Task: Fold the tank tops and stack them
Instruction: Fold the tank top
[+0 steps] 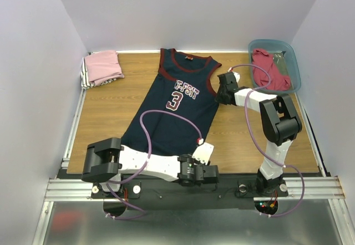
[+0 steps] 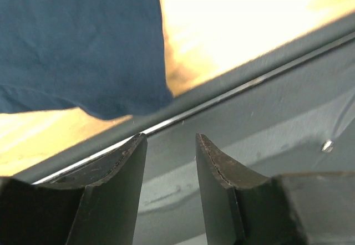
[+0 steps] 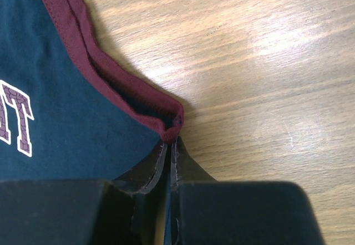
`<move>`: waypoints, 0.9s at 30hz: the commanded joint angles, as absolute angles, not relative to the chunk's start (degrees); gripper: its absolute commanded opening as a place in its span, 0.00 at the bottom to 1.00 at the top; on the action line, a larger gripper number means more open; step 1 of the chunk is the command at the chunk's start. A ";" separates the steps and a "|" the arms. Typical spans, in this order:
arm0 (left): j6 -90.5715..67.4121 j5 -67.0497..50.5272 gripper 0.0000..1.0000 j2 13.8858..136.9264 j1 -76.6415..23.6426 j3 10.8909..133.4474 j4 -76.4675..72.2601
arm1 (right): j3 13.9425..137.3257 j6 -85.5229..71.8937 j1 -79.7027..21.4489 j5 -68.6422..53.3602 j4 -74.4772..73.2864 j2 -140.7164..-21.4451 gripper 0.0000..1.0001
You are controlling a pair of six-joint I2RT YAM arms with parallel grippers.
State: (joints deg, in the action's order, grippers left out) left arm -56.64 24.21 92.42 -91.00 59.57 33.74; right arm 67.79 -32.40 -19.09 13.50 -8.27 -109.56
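Observation:
The navy jersey [image 1: 172, 112] with maroon trim and a white-outlined maroon number lies flat in the middle of the wooden table [image 1: 105, 117]. My right gripper [image 1: 219, 90] sits at its right armhole. In the right wrist view this gripper [image 3: 171, 142] is shut on the maroon trim [image 3: 138, 98], which bunches up at the fingertips. My left gripper [image 1: 209, 172] is low at the near table edge, just past the jersey's bottom right corner. In the left wrist view this gripper [image 2: 171, 139] is open and holds nothing; the navy hem [image 2: 83, 45] lies beyond it. A folded pink top [image 1: 102, 66] lies at the back left.
A teal plastic bin [image 1: 294, 62] at the back right holds a crumpled red top [image 1: 269, 70]. A metal rail [image 2: 238, 90] runs along the near table edge under the left fingers. White walls close in the table on three sides.

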 commanded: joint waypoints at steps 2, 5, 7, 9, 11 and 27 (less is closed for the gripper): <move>-58.89 31.73 0.52 96.06 -90.27 64.25 38.23 | 70.58 -31.73 -17.75 13.71 -5.36 -110.57 0.05; -58.80 32.25 0.52 97.82 -89.47 64.86 37.97 | 70.93 -31.55 -17.58 13.45 -5.27 -110.57 0.05; -58.45 32.08 0.52 98.35 -88.77 64.86 37.27 | 71.01 -31.47 -17.49 13.45 -5.36 -110.48 0.05; -58.01 31.73 0.51 98.87 -88.51 64.95 36.13 | 71.10 -31.29 -17.32 13.27 -5.36 -110.48 0.05; -58.01 31.82 0.51 99.31 -88.24 65.13 36.12 | 71.10 -31.20 -17.14 13.10 -5.36 -110.57 0.05; -56.51 33.57 0.50 104.23 -89.12 72.69 38.58 | 70.31 -30.94 -16.44 12.48 -5.01 -110.04 0.04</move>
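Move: The right hand already pinches the tank top's edge at the bottom of its right armhole; the number 3 lies about 18 cm to its left and level with it, the blue basket some 21 cm ahead and 22 cm right. The open left hand is making for the near right hem corner, about 5 cm ahead, 3 cm right and 4 cm below; from that hand the pinched armhole edge is roughly 41 cm ahead and 8 cm right. Keeping its pinch on the armhole edge, the right hand tugs the cloth about 1 cm forward and to the right, just above the table. Meanwhile the left hand, fingers still half open, goes some 4 cm forward and dips 2 cm towards the hem corner, then shifts about 3 cm right and rises a centimetre, ending close over the corner; contact there can't be seen. ##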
